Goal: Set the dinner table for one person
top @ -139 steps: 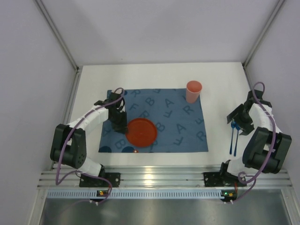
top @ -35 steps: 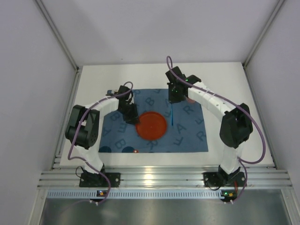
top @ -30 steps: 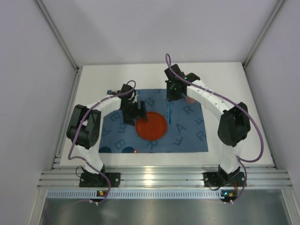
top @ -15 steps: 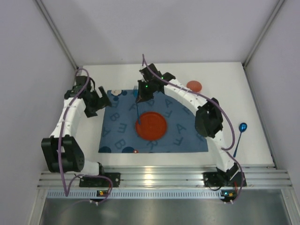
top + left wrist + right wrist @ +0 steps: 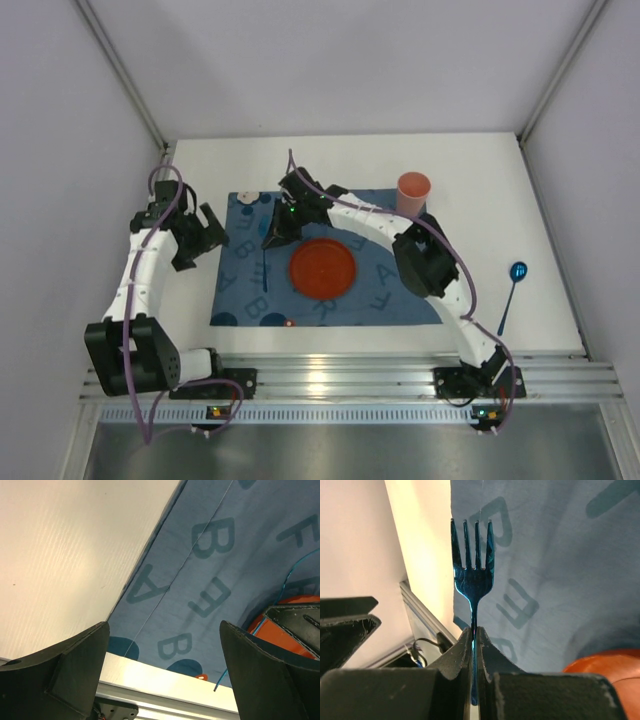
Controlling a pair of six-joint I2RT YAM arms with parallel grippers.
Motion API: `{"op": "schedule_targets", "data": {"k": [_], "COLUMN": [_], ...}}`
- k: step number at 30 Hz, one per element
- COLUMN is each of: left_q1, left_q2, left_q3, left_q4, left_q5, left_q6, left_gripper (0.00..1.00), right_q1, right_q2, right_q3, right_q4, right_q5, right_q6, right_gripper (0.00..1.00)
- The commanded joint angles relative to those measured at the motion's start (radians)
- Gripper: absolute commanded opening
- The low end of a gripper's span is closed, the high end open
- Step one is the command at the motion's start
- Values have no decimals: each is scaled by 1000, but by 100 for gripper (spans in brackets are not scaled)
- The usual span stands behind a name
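The dinner table (image 5: 480,165) is the white tabletop, with a blue lettered mat (image 5: 390,285) on it. An orange plate (image 5: 323,268) lies on the mat, and its edge shows in the right wrist view (image 5: 607,662). My right gripper (image 5: 273,236) reaches over the mat just left of the plate. It is shut (image 5: 474,630) on the handle of a blue fork (image 5: 472,575), tines pointing toward the mat's far edge. My left gripper (image 5: 205,233) hangs open (image 5: 162,626) over the mat's left border with nothing between its fingers.
A pink cup (image 5: 413,192) stands at the mat's far right corner. A blue spoon (image 5: 512,288) lies on the bare tabletop right of the mat. An aluminium rail (image 5: 330,375) runs along the near edge, and grey walls close in the left, right and far sides.
My right arm swung left across the mat with the fork, from the plate's right side to its left. My left gripper pulled back from the plate to the mat's left border and opened wide.
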Motion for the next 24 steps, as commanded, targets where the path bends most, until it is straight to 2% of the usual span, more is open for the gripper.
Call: {"op": "schedule_targets", "data": {"k": [1,7,13,14,15,16,17,18,22,24], "left_q1": [1,3,3,3,1,1,1,1,3,4], "left_q2": [-61,-86,-107,-112,-121,-130,-130,-139,-168,-194], "left_q3": [-14,-36,-48,-51,-51,-54,-56,-57,-92,-115], "left_q4": [-17,-28,-25,-22,-23,-22,-26,-29,-33,-26], "left_q5": [-29,-22,-7,-6,-9,-19,-19,-30,-61,-78], "left_q6": [7,13,12,13,13,13,15,15,12,6], "left_gripper": [96,96,95,95,95,95,95,95,95,95], "right_q1": [39,93,93,94,94,93,93,93,94,91], "right_q2": [-1,68,115,115,118,122,123,123,73,28], "right_q3": [-32,7,15,12,17,30,30,53,76,55], "right_q4": [147,189,181,181,180,181,180,181,200,210], "right_q5": [29,67,113,115,109,97,97,83,51,35], "right_q6": [128,165,145,140,134,119,111,103,70,47], "right_gripper": [0,0,1,6,16,31,31,44,58,59]}}
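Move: The right gripper already holds the fork, tines forward. Its spot on the blue placemat lies about 4 cm to this hand's left, 2 cm back and 7 cm below. The plate's middle is some 12 cm to the right and 2 cm back, near table height; the cup stands roughly 34 cm right and 13 cm ahead. From the empty left hand, that spot is about 12 cm right, level ahead, and 11 cm down. Carry the fork left with the right gripper, away from the plate, drifting back slightly, then sink about 7 cm to the placemat. Open the fingers there to let go of the handle, then rise some 3 cm, still edging left and a little forward, with the wrist nearly unturned. Meanwhile ease the open left hand back about 3 cm. ##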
